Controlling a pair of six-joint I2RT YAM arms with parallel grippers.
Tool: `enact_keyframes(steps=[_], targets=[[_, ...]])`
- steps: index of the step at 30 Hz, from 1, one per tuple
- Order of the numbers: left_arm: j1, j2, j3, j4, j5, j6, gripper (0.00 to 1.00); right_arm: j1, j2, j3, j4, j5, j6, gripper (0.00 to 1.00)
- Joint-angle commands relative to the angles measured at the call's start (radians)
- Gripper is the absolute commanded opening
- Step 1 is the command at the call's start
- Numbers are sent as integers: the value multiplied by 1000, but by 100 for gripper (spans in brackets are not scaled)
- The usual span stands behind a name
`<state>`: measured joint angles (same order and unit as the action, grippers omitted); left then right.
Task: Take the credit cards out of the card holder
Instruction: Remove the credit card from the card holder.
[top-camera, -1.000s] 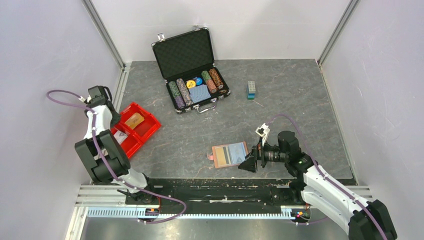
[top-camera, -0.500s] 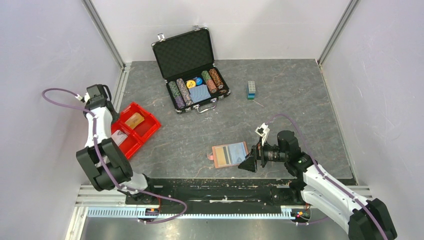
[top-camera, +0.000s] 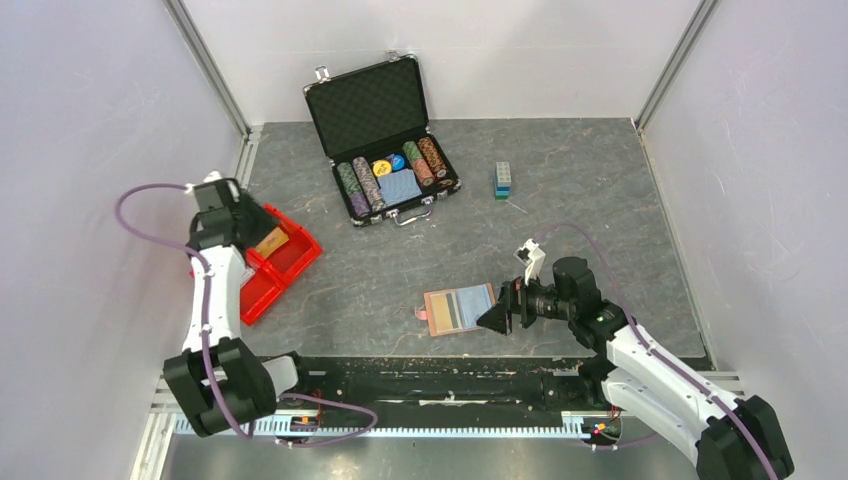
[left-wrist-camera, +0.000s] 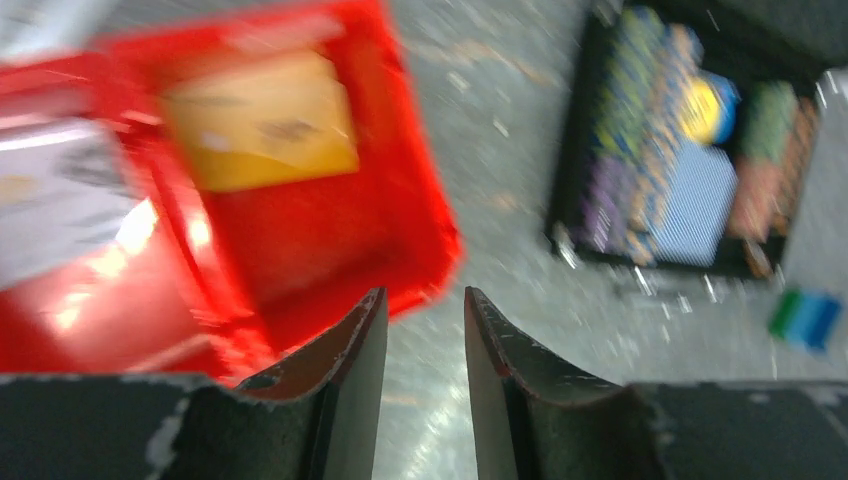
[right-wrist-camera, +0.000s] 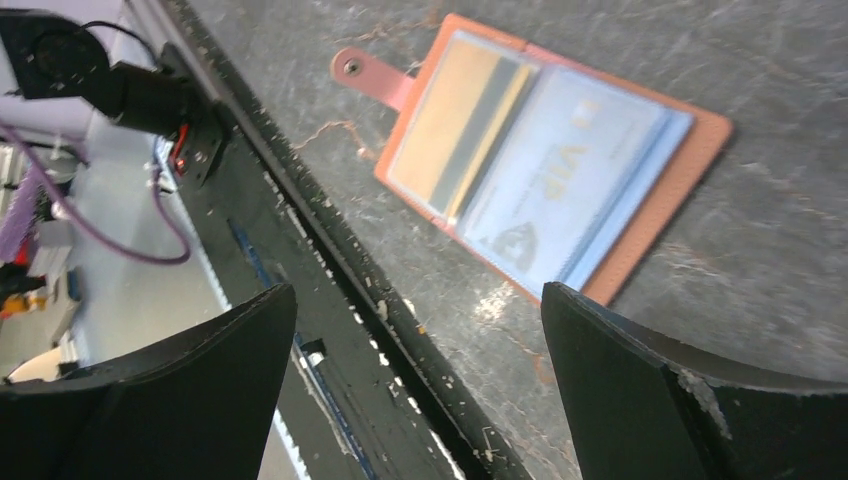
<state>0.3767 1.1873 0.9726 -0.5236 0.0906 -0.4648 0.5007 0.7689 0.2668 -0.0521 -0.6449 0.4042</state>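
Note:
The brown card holder (top-camera: 460, 309) lies open on the table near the front edge, its tab to the left. In the right wrist view the card holder (right-wrist-camera: 700, 140) still has credit cards in it: an orange-yellow one with a dark stripe (right-wrist-camera: 455, 125) and a pale blue one (right-wrist-camera: 560, 180). My right gripper (top-camera: 492, 320) (right-wrist-camera: 415, 290) stands wide open just right of it, nothing between the fingers. My left gripper (top-camera: 243, 215) (left-wrist-camera: 425, 295) hovers over the red bin (top-camera: 290, 262), its jaws a narrow gap apart and empty. An orange-yellow card (left-wrist-camera: 260, 125) and a white card (left-wrist-camera: 50, 200) lie in the bin (left-wrist-camera: 330, 230).
A black poker-chip case (top-camera: 385, 130) (left-wrist-camera: 680, 160) stands open at the back with chips and a blue deck. A green-blue block (top-camera: 503, 180) (left-wrist-camera: 805, 315) sits to its right. Walls close in both sides; a black rail runs along the front edge.
My left arm has swung from the left wall to above the red bin, and its jaws have parted a little more. The right gripper and the card holder have barely moved.

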Motion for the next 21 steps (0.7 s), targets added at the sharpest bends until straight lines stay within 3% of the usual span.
enact_keyframes(steps=[1, 6, 12, 16, 21], targets=[[-195, -41, -30, 65, 164, -69, 41, 1, 27, 114, -113, 179, -64, 94], [-507, -66, -43, 65, 141, -98, 41, 3, 69, 154, -126, 243, -48, 82], [-712, -100, -76, 76, 139, -132, 41, 6, 63, 154, -127, 311, -30, 75], [-858, -100, -103, 69, 132, -151, 41, 9, 53, 126, -129, 358, -17, 75], [-998, -110, -225, 174, 113, -226, 42, 45, 43, 105, -109, 359, -35, 76]])
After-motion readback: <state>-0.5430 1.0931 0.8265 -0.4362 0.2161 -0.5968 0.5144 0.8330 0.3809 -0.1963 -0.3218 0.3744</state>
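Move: The open card holder lies about 45 cm to the left hand's right, some 17 cm back and 15 cm below it. Close beneath that hand, the red tray's middle is roughly 8 cm to its left and 6 cm back, while the chip case stands some 27 cm right and 15 cm ahead. For the right hand the card holder is near: about 8 cm to its left, 3 cm ahead and 8 cm lower. Heading for the card holder, the empty left hand leaves the red tray in a fast, nearly level sweep of about 30 cm to the right, drawing back increasingly later on and turning some 50 degrees clockwise, its fingers staying partly open. The right hand shifts forward and a little right beside the holder, swings slightly clockwise and narrows its wide-open fingers somewhat; neither touches anything. ##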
